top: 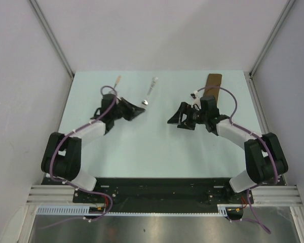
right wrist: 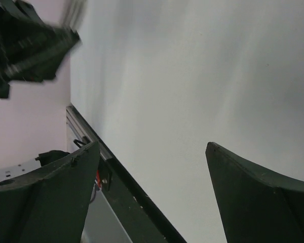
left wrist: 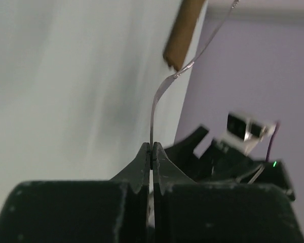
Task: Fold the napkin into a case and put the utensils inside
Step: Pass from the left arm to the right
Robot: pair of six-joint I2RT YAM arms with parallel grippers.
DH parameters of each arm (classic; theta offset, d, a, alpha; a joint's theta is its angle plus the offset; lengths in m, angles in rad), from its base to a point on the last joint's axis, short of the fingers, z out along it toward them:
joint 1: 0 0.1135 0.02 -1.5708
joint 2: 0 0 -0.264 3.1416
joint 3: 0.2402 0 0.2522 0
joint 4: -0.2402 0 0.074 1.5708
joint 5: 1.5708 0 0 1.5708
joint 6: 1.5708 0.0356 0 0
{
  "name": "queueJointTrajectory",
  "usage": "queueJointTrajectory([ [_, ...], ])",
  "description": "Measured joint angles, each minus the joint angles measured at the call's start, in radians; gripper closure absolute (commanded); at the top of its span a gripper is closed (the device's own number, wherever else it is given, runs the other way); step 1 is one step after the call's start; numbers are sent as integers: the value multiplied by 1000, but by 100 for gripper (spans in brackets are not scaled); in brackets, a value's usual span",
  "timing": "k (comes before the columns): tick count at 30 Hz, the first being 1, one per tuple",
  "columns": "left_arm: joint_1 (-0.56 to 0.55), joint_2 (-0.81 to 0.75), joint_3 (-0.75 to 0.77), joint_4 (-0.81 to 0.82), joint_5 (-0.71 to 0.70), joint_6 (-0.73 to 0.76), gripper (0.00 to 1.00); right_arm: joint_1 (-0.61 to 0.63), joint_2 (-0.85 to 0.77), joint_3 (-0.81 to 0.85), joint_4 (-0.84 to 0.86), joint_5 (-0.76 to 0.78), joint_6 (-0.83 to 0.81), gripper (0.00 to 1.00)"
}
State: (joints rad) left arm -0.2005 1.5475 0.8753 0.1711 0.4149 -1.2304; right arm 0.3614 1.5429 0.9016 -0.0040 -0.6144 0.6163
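Observation:
The napkin, folded into a narrow brown case [top: 213, 83], lies at the back right of the table; its end [left wrist: 184, 30] shows in the left wrist view. A grey metal utensil [top: 151, 89] is held up off the table, back of centre. My left gripper [top: 141, 108] is at its near, head end, and the left wrist view shows that gripper [left wrist: 152, 147] shut on the thin metal strip [left wrist: 158, 96], seen edge-on. The tan-handled utensil [top: 118, 81] lies apart at the back left. My right gripper [top: 180, 123] hangs open just below the case, nothing between its fingers [right wrist: 66, 192].
Grey walls with metal corner rails enclose the pale table [top: 157, 147] on three sides. A black base plate [top: 157, 185] runs along the near edge between the arm bases. The right arm [left wrist: 233, 152] shows blurred beyond the left jaws.

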Motion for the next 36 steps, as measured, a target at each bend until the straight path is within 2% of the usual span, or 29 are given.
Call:
queueJointTrajectory([
  [2,-140,-24,-79,87,21,-16,100,-8,-56,-67,66,-3,53,9],
  [5,-283,-34,-145,166,38,-47,100,-23,-176,-182,131,11,113,9],
  [10,-418,-31,-174,261,32,-106,100,-41,-367,-304,175,42,145,10],
  [13,-480,-17,-174,330,32,-153,100,-48,-407,-325,187,55,145,12],
  [16,-524,5,-175,370,31,-190,100,-59,-426,-349,196,63,148,19],
  [18,-547,21,-177,390,32,-215,100,-62,-427,-351,197,75,146,31],
  [19,-553,25,-177,394,32,-222,100,-65,-427,-351,199,77,142,47],
  [21,-566,29,-177,397,30,-238,100,-72,-423,-351,215,76,143,60],
  [22,-569,29,-177,399,29,-240,100,-75,-419,-351,227,75,135,76],
  [25,-577,33,-177,423,33,-247,100,-82,-380,-351,278,56,140,100],
  [27,-574,43,-177,425,45,-245,70,-94,-350,-350,299,22,136,100],
  [28,-568,53,-176,432,64,-232,60,-103,-341,-350,300,7,130,100],
  [29,-559,61,-176,436,90,-209,39,-120,-327,-350,302,-27,120,100],
  [32,-512,48,-170,364,194,-71,28,-167,-285,-338,290,-106,66,100],
  [36,-425,-20,-58,38,228,253,22,-174,-209,-256,196,-241,-62,100],
])
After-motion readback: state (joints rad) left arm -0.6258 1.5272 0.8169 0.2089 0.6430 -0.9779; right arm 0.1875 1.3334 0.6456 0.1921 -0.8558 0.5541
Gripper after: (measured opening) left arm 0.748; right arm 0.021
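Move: The left hand already pinches the fork by its tine end, its handle reaching forward. The open right gripper it is heading for lies roughly 19 cm to its right, 10 cm back and slightly lower; the spoon lies about 21 cm ahead, 16 cm left and 14 cm below. From the right hand, the fork's middle is about 18 cm ahead and 16 cm left, a little higher; the folded napkin is some 25 cm ahead, 28 cm right and 12 cm below. Back and to the right, the left hand swings the fork about 25 cm towards the right gripper, turning some 30 degrees clockwise. The right hand eases back, right and up about 4 cm each, then shuts on the fork's neck and sinks a couple of centimetres. The left fingers then open, let go of the tines and draw off to the left about 4 cm, with further clockwise turning. ##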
